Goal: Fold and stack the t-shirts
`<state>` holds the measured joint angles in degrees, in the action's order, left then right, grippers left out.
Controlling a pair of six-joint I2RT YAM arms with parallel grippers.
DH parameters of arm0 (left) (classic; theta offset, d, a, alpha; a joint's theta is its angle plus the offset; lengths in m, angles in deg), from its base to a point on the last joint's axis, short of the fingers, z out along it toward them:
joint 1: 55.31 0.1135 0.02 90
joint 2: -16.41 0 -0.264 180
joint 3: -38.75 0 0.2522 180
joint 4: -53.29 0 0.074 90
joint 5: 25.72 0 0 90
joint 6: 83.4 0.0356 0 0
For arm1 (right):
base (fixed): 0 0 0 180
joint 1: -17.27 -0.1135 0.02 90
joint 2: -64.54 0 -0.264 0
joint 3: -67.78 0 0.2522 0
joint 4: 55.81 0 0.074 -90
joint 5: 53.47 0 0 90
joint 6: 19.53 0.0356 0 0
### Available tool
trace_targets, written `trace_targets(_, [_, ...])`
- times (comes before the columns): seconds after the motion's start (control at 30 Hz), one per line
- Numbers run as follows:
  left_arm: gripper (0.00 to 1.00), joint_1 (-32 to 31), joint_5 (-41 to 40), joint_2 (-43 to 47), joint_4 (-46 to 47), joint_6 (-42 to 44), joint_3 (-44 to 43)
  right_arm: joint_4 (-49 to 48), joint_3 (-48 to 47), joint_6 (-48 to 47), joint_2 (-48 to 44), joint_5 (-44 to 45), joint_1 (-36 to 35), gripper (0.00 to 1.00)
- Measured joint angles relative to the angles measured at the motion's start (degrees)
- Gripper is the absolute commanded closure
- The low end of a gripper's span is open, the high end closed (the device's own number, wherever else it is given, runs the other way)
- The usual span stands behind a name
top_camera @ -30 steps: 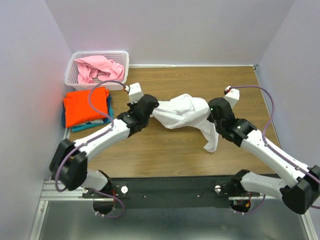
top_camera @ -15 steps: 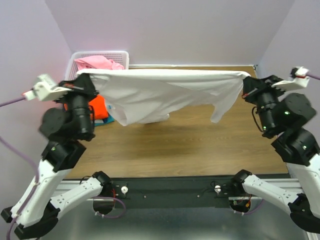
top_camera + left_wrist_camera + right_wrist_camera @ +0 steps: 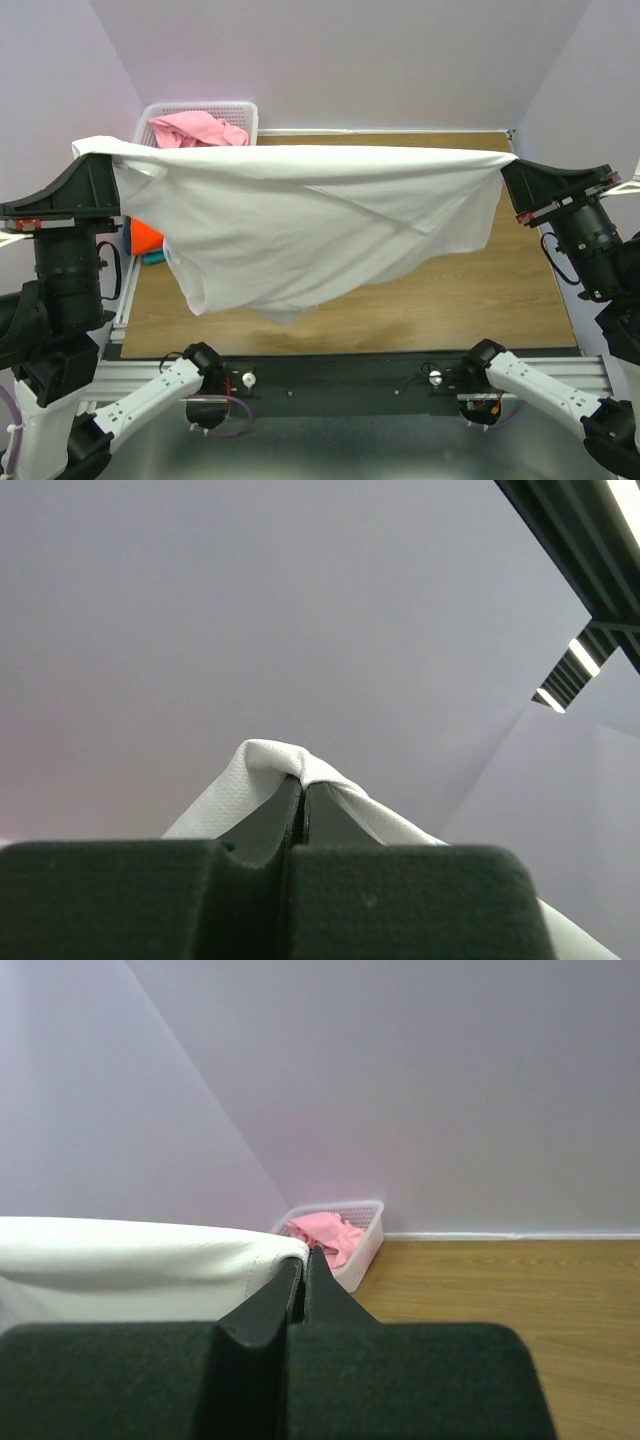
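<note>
A white t-shirt (image 3: 310, 225) hangs stretched high over the table between both arms. My left gripper (image 3: 100, 160) is shut on its left corner, the cloth (image 3: 265, 770) draped over the fingertips in the left wrist view. My right gripper (image 3: 508, 172) is shut on the right corner, with white cloth (image 3: 140, 1255) running off to the left in the right wrist view. A pink t-shirt (image 3: 195, 130) lies crumpled in the white basket (image 3: 245, 112). Under the spread cloth peek the orange t-shirt (image 3: 143, 236) and a sliver of the teal t-shirt (image 3: 152, 258).
The basket stands in the back left corner against the wall, also showing in the right wrist view as a basket (image 3: 365, 1230) with pink cloth. The wooden table (image 3: 470, 290) lies below the hanging shirt. Purple walls enclose the table on three sides.
Both arms have risen and spread apart, from a bunched shirt on the table to the white shirt pulled wide and lifted closer to the camera. Both grippers stayed shut on it.
</note>
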<state>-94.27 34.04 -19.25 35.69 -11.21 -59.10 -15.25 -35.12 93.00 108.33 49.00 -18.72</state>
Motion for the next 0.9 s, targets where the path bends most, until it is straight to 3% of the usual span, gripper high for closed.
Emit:
trace_targets(0.23, [1.0,0.02,-1.55,-0.92,1.95,-0.28,5.57,-0.33,6.82,1.99,-0.42,3.74,0.0,0.99])
trace_targets(0.4, [1.0,0.02,-8.09,-8.5,4.35,-2.54,13.94,-0.2,18.21,5.27,1.75,12.61,0.0,0.99])
trace_targets(0.63, [1.0,3.98,-9.92,-29.62,6.69,-4.92,20.11,1.16,30.1,10.34,11.45,28.35,0.15,0.99])
trace_targets(0.9, [1.0,12.81,-6.01,-52.02,9.22,-6.23,13.9,1.14,29.75,13.07,27.8,35.3,8.04,0.99])
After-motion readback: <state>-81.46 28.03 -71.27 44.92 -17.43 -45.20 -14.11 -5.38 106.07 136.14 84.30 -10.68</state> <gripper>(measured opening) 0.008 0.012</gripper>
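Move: Both closed grippers hold the white t-shirt stretched high between them. The open middle of the table, where it is going, lies about 21 cm ahead, 25 cm right and 60 cm below the left hand, and some 17 cm ahead, 14 cm left and 53 cm below the right. The basket with the pink shirt is roughly 40 cm ahead and 7 cm left of the left hand, the orange shirt stack about 24 cm ahead and 10 cm left, both near table level. Keeping their pinch on the white t-shirt's two upper corners, both hands swing it down and forward towards the table: the left sinks about 35 cm while reaching nearly as far forward and some way right, past the orange shirt stack to just short of the basket's near right side. The right sinks as far but reaches only half as far forward, drifting slightly right late on, and both wrists tip the fingers down by some 45–50 degrees, the right also turning well clockwise. ##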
